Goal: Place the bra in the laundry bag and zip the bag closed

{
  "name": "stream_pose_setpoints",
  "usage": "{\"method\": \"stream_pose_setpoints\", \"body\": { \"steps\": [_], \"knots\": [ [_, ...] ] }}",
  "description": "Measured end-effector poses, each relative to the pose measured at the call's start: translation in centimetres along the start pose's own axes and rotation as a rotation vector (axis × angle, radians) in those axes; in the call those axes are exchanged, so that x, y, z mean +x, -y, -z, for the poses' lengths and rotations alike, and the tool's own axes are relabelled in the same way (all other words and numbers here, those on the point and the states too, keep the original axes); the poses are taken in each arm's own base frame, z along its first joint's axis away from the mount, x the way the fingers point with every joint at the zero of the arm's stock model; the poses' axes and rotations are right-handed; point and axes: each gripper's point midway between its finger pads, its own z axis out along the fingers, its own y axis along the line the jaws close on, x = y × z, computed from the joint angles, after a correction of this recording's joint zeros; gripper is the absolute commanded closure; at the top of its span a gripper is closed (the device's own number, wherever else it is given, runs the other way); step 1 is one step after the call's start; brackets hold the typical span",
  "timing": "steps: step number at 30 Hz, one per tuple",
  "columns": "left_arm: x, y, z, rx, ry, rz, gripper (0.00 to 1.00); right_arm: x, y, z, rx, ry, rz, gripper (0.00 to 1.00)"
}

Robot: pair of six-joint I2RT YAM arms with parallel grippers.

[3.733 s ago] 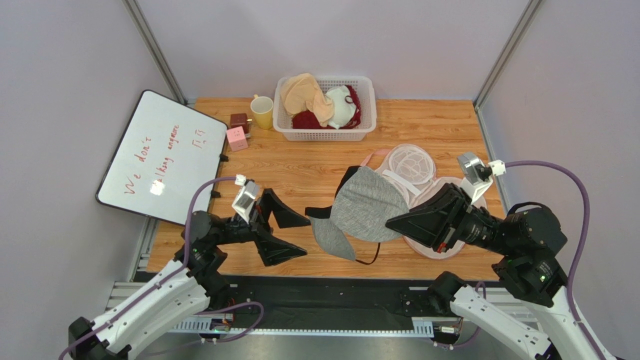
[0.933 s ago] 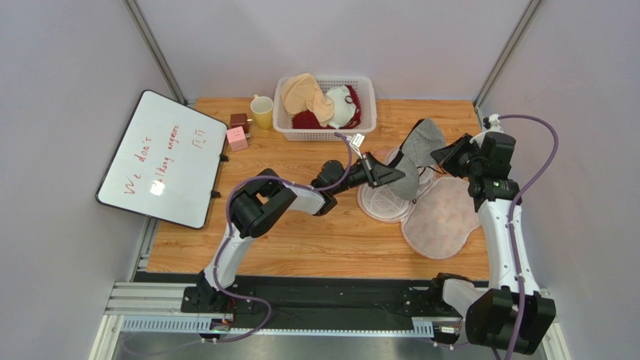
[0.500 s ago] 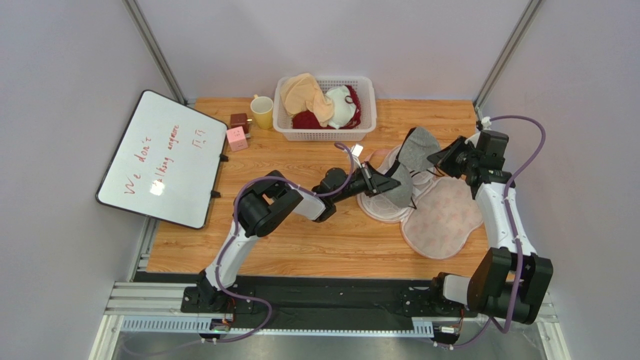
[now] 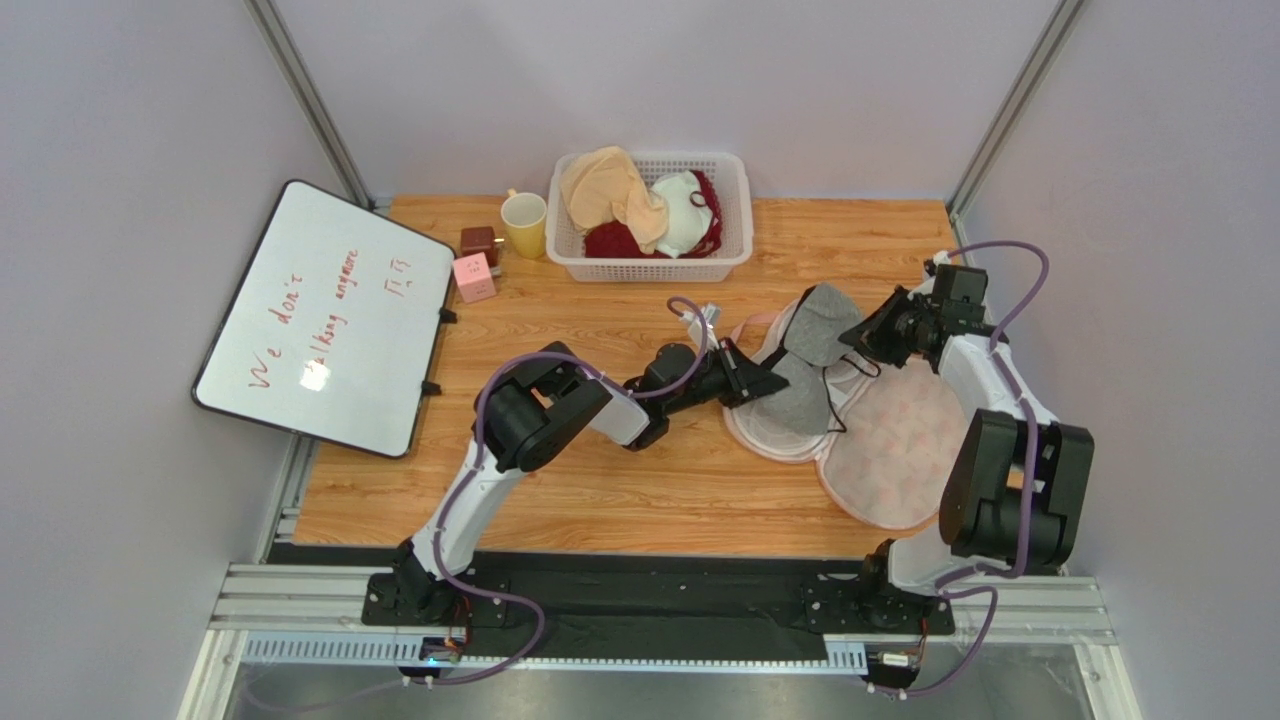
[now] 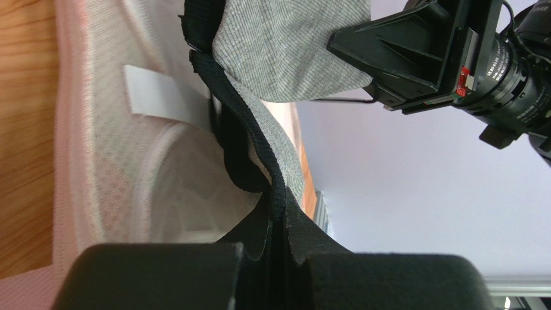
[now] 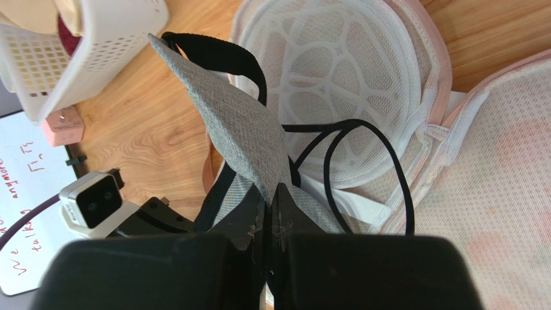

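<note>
The grey bra (image 4: 813, 348) hangs between both grippers above the open laundry bag (image 4: 890, 443), whose white mesh half (image 4: 766, 420) lies under it. My left gripper (image 4: 777, 386) is shut on the bra's black band (image 5: 259, 139). My right gripper (image 4: 861, 333) is shut on the edge of a grey cup (image 6: 242, 135), which stands up on edge. Black straps (image 6: 362, 155) loop over the mesh dome (image 6: 349, 58) of the bag. The bag's printed outer half (image 6: 491, 213) lies flat to the right.
A white slatted basket (image 4: 651, 266) with other bras stands at the back centre. A yellow mug (image 4: 525, 225), a pink cube (image 4: 473, 276) and a brown cube (image 4: 480, 243) sit left of it. A whiteboard (image 4: 323, 315) overhangs the table's left edge.
Both grippers took hold of the bra at the front and carried it back and right over the open bag. In the last second the bra has come lower onto the mesh.
</note>
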Motion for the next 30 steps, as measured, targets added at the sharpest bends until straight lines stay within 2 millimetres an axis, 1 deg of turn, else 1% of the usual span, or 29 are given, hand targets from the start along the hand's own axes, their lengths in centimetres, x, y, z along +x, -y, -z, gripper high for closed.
{"method": "stream_pose_setpoints", "body": {
  "steps": [3, 7, 9, 12, 14, 16, 19, 23, 25, 27, 30],
  "knots": [
    [0.3, -1.1, 0.2, -0.042, -0.011, 0.013, 0.99, 0.5, 0.9, -1.1, 0.023, -0.055, -0.011, 1.00],
    [0.8, -2.7, 0.8, -0.098, -0.030, 0.029, 1.00, 0.9, 0.8, -1.2, 0.016, -0.079, -0.010, 1.00],
    [1.2, -3.0, 0.9, -0.110, -0.046, 0.034, 1.00, 0.9, 0.6, -1.0, 0.006, -0.080, -0.009, 1.00],
    [1.4, -2.6, 1.0, -0.108, -0.066, 0.038, 1.00, 0.8, 0.0, -0.6, -0.014, -0.079, -0.004, 1.00],
    [1.4, -1.9, 1.0, -0.101, -0.079, 0.039, 1.00, 0.6, -0.6, 0.0, -0.024, -0.072, 0.002, 1.00],
    [1.2, -0.6, 1.0, -0.088, -0.088, 0.039, 1.00, 0.3, -1.2, 0.8, -0.030, -0.062, 0.008, 1.00],
    [0.5, 2.5, 0.8, -0.031, -0.084, 0.025, 1.00, -0.3, -2.4, 2.4, -0.040, -0.031, 0.026, 1.00],
    [0.0, 6.4, 0.8, 0.039, -0.081, 0.004, 1.00, -0.9, -3.6, 4.4, -0.052, 0.017, 0.057, 1.00],
    [0.1, 7.7, 0.8, 0.064, -0.082, 0.000, 1.00, -0.9, -3.8, 5.1, -0.050, 0.030, 0.067, 1.00],
    [0.4, 8.3, 0.8, 0.077, -0.088, 0.004, 1.00, -0.8, -3.8, 5.4, -0.043, 0.034, 0.070, 1.00],
    [1.1, 8.5, 0.8, 0.080, -0.100, 0.022, 1.00, -0.6, -3.4, 5.4, -0.024, 0.026, 0.066, 1.00]
  ]
}}
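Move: The grey bra is already stretched between both closed grippers over the laundry bag's mesh half. The middle of that half lies about 4 cm right of the left hand, level with it fore and aft and some 8 cm below. From the right hand it is roughly 6 cm back, 5 cm left and 9 cm down. The bag's open printed flap lies about 11 cm back and 18 cm right of the left hand; the white basket, some 22 cm ahead and 18 cm left of it. The bra is dipped towards the bag's mesh half and then lifted away again, pinched by both hands throughout. The left hand sinks about 3 cm, then rises some 11 cm while drawing back about 4; the right sinks barely 2 cm, then climbs about 8, easing back a little. Both wrists tilt only slightly. ##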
